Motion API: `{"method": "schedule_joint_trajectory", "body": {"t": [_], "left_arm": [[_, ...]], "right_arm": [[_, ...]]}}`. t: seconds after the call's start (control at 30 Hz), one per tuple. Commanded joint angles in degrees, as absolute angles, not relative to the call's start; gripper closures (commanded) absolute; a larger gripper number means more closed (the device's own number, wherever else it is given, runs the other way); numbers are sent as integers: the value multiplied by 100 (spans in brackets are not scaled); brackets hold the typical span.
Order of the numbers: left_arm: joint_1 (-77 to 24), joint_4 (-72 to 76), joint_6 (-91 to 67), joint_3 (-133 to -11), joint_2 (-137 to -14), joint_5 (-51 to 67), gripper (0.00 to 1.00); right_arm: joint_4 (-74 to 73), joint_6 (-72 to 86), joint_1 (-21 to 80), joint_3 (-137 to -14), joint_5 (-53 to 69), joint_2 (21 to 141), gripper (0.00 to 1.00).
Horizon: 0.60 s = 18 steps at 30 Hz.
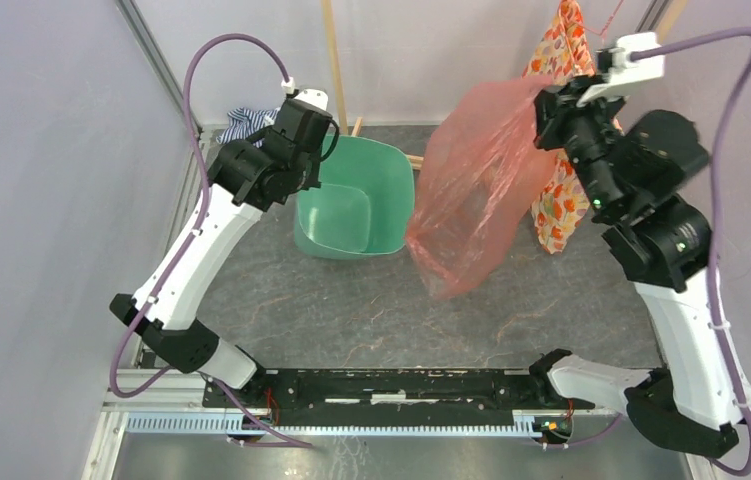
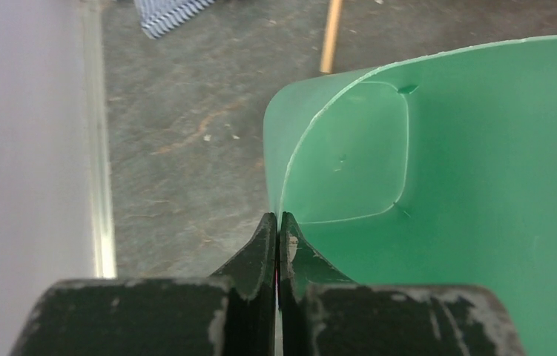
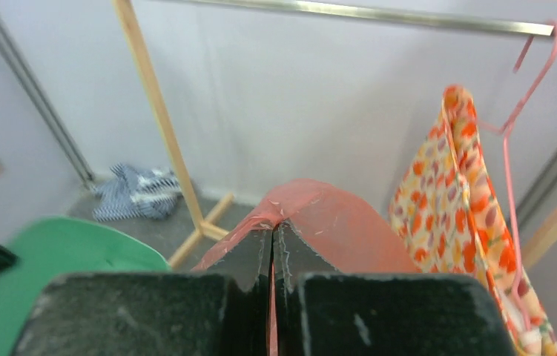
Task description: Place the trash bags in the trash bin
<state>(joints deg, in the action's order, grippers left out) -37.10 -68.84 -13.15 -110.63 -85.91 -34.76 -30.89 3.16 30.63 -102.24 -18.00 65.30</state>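
The mint-green trash bin (image 1: 361,200) stands tilted on the grey floor at the back centre. My left gripper (image 1: 313,152) is shut on the bin's left rim; the left wrist view shows its jaws (image 2: 278,219) pinching the thin green wall (image 2: 446,185). My right gripper (image 1: 551,105) is shut on the top edge of the red-orange trash bag (image 1: 471,190) and holds it in the air, hanging to the right of the bin. The right wrist view shows the bag (image 3: 334,222) clamped at my right gripper (image 3: 272,228), with the bin (image 3: 45,267) at lower left.
An orange floral cloth (image 1: 563,130) hangs on a pink hanger (image 3: 527,81) behind the right arm. A blue striped cloth (image 1: 243,122) lies at the back left. A wooden stand (image 1: 336,60) rises behind the bin. Walls close in on both sides.
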Motion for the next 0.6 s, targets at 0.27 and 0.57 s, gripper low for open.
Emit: {"method": "schedule_joint_trajectory", "body": {"t": [0.27,0.57], "left_arm": [[-3568,-5846,-2096,-10878,-8831,-1299,98],[-3551,-5126,-2600,-9901,-8830,-1140,98]], "right_arm": [[-1117,1175,3069,-11008,-397,6308,100],[-421,2213,3069,-11488,523,6916,100]]}}
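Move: Some 34 cm to the left hand's right and 4 cm nearer the base hangs the middle of the red bag, roughly level with this hand. The green bin, already pinched at its rim, has its middle about 10 cm right, 2 cm back and 12 cm below; the wooden stand's foot is 22 cm ahead and 6 cm right, near table height. From the right hand, the bag's middle is 20 cm below, 4 cm left and 2 cm back; the bin is 29 cm left, level fore-and-aft and 31 cm lower. Hoisting the red bag by its pinched edge, the right hand climbs about 16 cm while drawing back 8 cm, then eases left at the end, its fingers tipping upward and swinging counter-clockwise. The left hand keeps its pinch on the bin's rim and carries the bin to the right and down, about 7 cm each way, rolling its left side lower and tipping its fingers further down. ##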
